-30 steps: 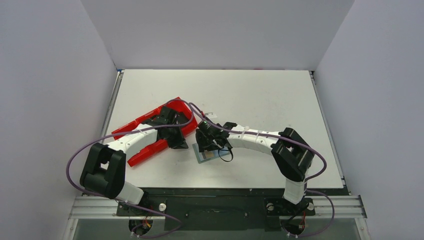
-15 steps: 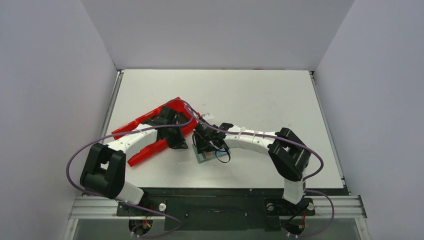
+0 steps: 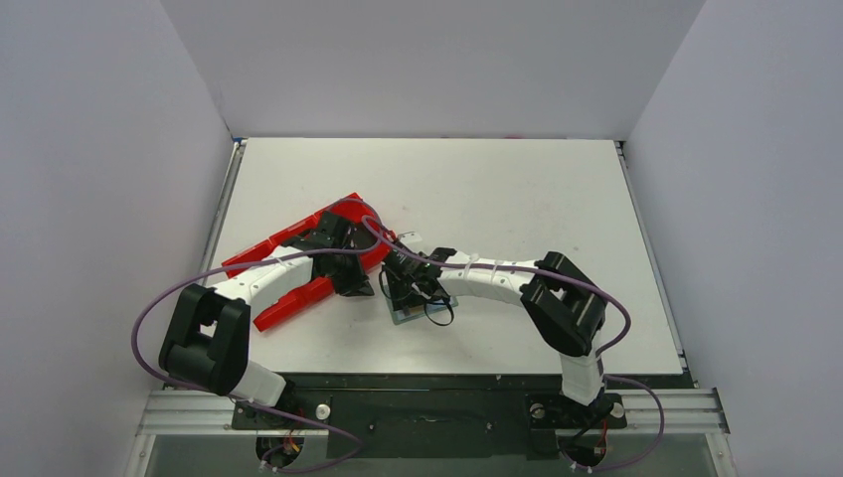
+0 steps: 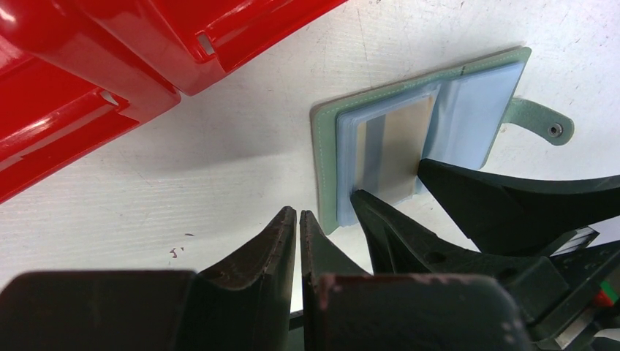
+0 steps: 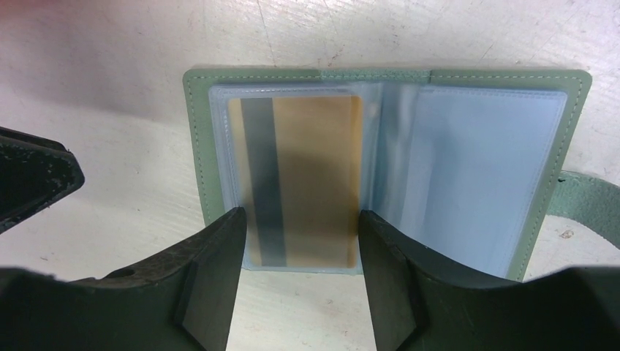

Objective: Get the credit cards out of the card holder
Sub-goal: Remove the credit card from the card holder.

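The card holder (image 5: 197, 146) lies open and flat on the table, grey-green with clear plastic sleeves and a strap tab (image 5: 592, 201). A tan-yellow credit card (image 5: 314, 168) with a dark stripe sits inside the left sleeve. My right gripper (image 5: 300, 219) is open, one finger at each side of that card's near end, low over the sleeve. My left gripper (image 4: 298, 213) is shut on nothing, its tips a little above the table just beside the card holder's (image 4: 325, 161) left edge. From above, the right gripper (image 3: 410, 293) hides most of the holder (image 3: 406, 316).
A red three-compartment tray (image 3: 288, 303) lies at an angle left of the holder, under the left arm; its corner (image 4: 110, 73) is close to the left gripper. White table stretches behind and to the right.
The right arm has shifted slightly left over the holder. The left arm has stayed put, jaws still shut.
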{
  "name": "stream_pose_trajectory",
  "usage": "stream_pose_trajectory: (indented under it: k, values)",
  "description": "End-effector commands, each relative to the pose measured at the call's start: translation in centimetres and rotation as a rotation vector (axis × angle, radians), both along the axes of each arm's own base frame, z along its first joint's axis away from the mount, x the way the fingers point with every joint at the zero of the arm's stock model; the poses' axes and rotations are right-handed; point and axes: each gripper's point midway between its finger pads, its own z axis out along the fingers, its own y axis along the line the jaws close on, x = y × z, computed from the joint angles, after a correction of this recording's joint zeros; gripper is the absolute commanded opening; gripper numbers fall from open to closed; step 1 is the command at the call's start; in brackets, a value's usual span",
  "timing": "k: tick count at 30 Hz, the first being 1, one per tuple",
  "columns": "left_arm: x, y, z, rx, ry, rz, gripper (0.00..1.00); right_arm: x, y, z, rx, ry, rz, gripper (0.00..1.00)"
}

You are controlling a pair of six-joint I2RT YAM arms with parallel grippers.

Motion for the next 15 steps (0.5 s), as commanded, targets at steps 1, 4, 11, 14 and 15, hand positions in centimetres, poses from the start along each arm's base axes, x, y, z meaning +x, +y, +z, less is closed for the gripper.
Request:
stream_pose_trajectory:
  k: [1, 4, 11, 14, 15]
  values:
    - [1.1, -0.6, 1.3, -0.031, -0.046, -0.018, 0.05, 0.3, 0.5, 0.2, 0.005, -0.009, -0.007, 0.51]
    - [1.2, -0.6, 1.3, -0.031, -0.046, -0.020, 0.05, 0.0, 0.4, -0.3, 0.011, 0.012, -0.004, 0.43]
    - [1.2, -0.8, 1.1, -0.037, -0.039, -0.027, 0.05, -0.2, -0.8, -1.6, 0.051, 0.075, -0.037, 0.18]
    - [1.1, -1.0, 1.0, -0.044, -0.034, -0.034, 0.05, -0.2, -0.9, -1.8, 0.095, 0.103, -0.046, 0.13]
    - [1.2, -1.1, 1.0, -0.046, -0.034, -0.037, 0.05, -0.4, -1.3, -2.2, 0.100, 0.123, -0.052, 0.10]
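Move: The sleeved tan card lies right under the right hand's spread fingers, its middle about 1 cm ahead and 1 cm below. The holder's empty right page is centred some 7 cm to this hand's right and 2 cm ahead; the red box's middle is about 23 cm left and 10 cm ahead. From the left hand the card is roughly 8 cm right, level fore-and-aft and 4 cm below. The right hand closes its fingers across the sleeved card, right fingertip dragging its edge left, easing 0.5 cm forward. ##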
